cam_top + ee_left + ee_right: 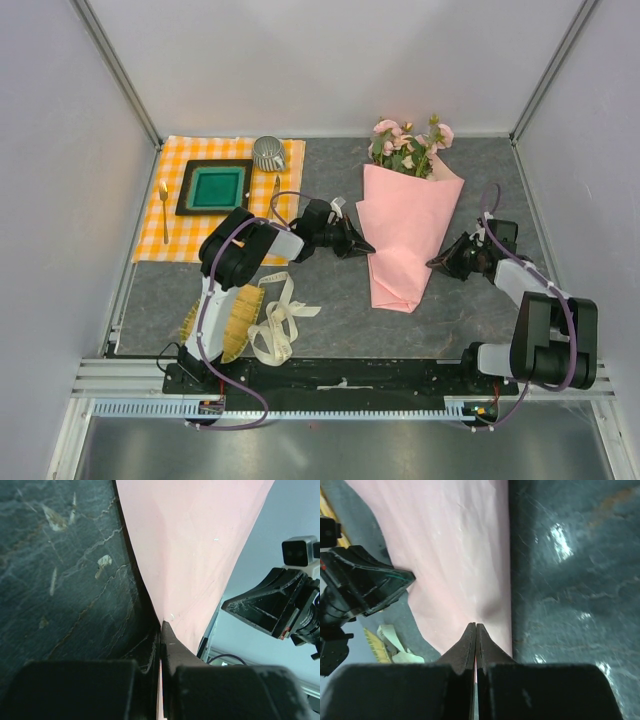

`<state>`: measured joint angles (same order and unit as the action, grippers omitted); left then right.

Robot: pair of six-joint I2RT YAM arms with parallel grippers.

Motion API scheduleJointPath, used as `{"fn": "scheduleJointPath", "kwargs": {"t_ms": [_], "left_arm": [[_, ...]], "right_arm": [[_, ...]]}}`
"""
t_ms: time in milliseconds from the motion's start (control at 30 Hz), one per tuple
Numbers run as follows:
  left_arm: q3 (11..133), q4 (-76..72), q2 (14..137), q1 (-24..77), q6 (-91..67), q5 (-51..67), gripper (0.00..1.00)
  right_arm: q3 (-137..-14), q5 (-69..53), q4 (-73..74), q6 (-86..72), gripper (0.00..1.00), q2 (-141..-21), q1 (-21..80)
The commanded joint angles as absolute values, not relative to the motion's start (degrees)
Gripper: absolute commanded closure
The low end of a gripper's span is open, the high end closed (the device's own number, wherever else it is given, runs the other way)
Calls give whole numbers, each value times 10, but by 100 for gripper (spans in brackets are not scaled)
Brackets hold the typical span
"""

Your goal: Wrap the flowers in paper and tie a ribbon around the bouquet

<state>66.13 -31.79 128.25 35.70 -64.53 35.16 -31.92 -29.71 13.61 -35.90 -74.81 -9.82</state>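
Note:
The bouquet lies on the dark table, its flowers [408, 142] pointing to the far side out of a pink paper [405, 230] cone. My left gripper [368, 248] is at the cone's left edge. In the left wrist view it [161, 625] is shut, with the paper [190, 545] edge running into its tips. My right gripper [432, 264] is at the cone's right edge. It [476, 625] is shut too, and the paper [450, 545] dimples at its tips. The cream ribbon [277, 320] lies loosely looped near the left arm's base, held by neither gripper.
A yellow-green bamboo mat [225, 320] lies left of the ribbon. On the orange-checked cloth [190, 225] at the back left are a green tray [214, 187], a metal cup [268, 153] and a fork [163, 208]. Walls close in on three sides.

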Motion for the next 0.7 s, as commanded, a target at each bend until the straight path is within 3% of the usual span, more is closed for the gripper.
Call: {"fn": "scheduleJointPath", "kwargs": {"t_ms": [0,367,667], "left_arm": [[668,-295,1289,353,-635,361,98],[662,-303,1293,352,-642,369,98],[661,-301,1290,351,-639,374,98]], "right_arm": [[-327,-356,52,-376,100,-772,-103],[-328,-336,-61,-368,100,-935,-145],[-396,-296,-66,-392,100,-1037,-206]]}}
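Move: The spot on the pink paper's right edge that the right hand goes for lies about 4 cm ahead of it, 2 cm to its right and 4 cm below. The paper's folded bottom end is some 7 cm back and 6 cm to the left, and the flower heads roughly 31 cm ahead and 4 cm left. From the left hand, that right-edge spot is about 15 cm to the right and 1 cm back. Forward first by a couple of centimetres, then down about 4 cm onto the paper's right edge, the right hand goes on forward, low along that edge towards the flowers and drifting slightly right. Its fingers stay shut and the hand rolls some 10 degrees, left side up. The left hand stays put, keeping its pinch on the paper's left edge. ##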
